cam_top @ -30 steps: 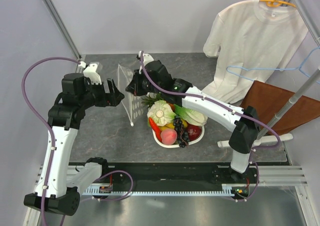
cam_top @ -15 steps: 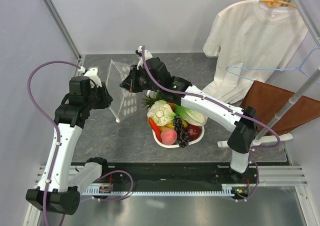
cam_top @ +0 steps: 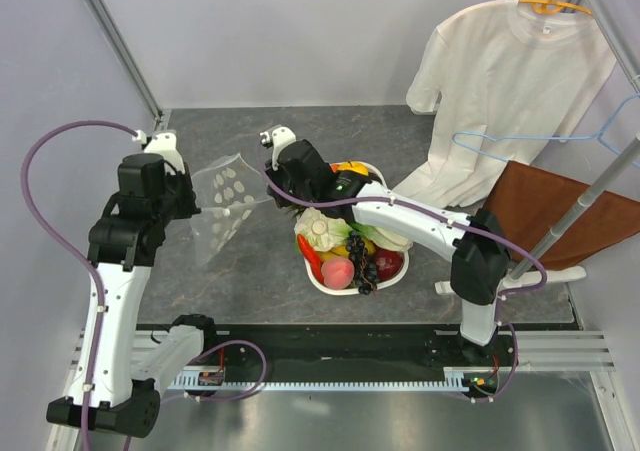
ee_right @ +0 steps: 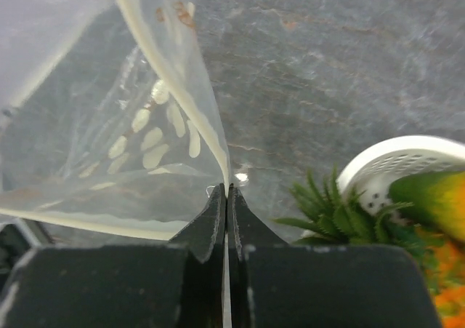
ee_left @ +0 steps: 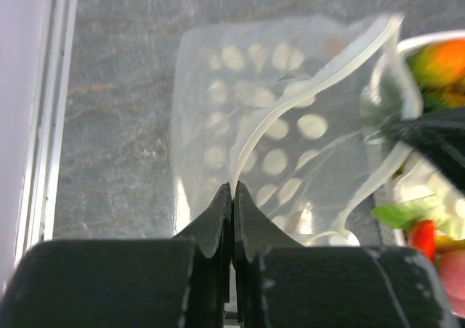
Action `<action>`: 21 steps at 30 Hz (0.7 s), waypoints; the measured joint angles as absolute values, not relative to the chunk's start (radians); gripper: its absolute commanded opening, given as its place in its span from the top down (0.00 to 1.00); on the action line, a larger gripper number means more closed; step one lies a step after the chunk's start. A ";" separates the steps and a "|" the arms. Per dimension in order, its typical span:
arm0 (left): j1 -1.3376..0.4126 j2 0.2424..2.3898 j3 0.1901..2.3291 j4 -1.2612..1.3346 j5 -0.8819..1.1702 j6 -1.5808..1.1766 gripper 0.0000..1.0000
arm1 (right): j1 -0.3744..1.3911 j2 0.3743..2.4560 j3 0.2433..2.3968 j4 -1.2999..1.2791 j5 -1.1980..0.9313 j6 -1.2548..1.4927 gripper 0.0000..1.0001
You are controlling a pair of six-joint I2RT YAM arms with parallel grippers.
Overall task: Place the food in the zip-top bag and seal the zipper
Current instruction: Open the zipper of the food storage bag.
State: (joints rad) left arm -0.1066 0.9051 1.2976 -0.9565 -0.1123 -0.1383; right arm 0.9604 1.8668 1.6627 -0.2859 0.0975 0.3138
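The clear dotted zip-top bag hangs between my two grippers over the grey table, left of the basket. My left gripper is shut on its whitish zipper strip, with the bag spread out in front of it. My right gripper is shut on the opposite part of the zipper at the bag's mouth. The food sits in the white basket: lettuce, peach, red fruit, and an orange-green fruit. The bag looks empty.
A white T-shirt on a hanger, a blue hanger and a brown board are at the back right. A slanted frame post runs along the left wall. Dark grapes hang over the basket's front.
Both grippers have carried the bag left and lower. It stood upright near the basket before and now slumps open between them; my right arm has stretched further left.
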 measured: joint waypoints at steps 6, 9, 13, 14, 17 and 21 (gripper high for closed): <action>-0.106 0.926 1.126 -0.949 -0.072 -0.128 0.98 | 0.958 1.903 1.696 -0.323 0.105 0.190 0.77; -0.106 0.931 1.079 -0.942 -0.039 -0.128 0.98 | 0.958 1.900 1.696 -0.333 0.071 0.162 0.48; -0.106 0.943 1.070 -0.922 0.002 -0.128 0.98 | 0.958 1.869 1.696 -0.375 0.034 0.106 0.16; -0.106 0.944 1.070 -0.917 0.009 -0.128 0.98 | 0.958 1.857 1.696 -0.387 0.028 0.096 0.13; -0.106 0.944 1.069 -0.901 0.048 -0.128 0.98 | 0.958 1.800 1.704 -0.455 0.019 0.049 0.03; -0.106 0.944 1.063 -0.886 0.080 -0.128 0.98 | 0.942 1.685 1.706 -0.561 0.007 -0.017 0.02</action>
State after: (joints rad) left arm -0.1059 0.9440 1.0626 -0.8864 0.0803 -0.1284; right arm 0.9417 1.6852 1.7061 -0.5613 0.0074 -0.0170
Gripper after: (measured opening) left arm 0.029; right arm 0.978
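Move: Held between closed fingers, the open bag hangs by its two rims, one in each hand. The food basket's middle lies about 18 cm to the right of the right hand, 4 cm back and 17 cm below; the pineapple crown is only some 6 cm to its right and level with it, the cauliflower 10 cm right and 6 cm back. From the left hand the basket is about 34 cm right, 3 cm ahead and 25 cm below, the red pepper 23 cm right and 5 cm back. Lowering its still-pinched rim about 9 cm beside the basket, the left hand tips down some 15 degrees, then eases 3 cm to the right. The right hand dips about 1 cm, opens its fingers wide to let go of its rim, and draws off rightwards and up, roughly 5 cm each, and 3 cm back, over the pineapple and cauliflower end of the basket. ##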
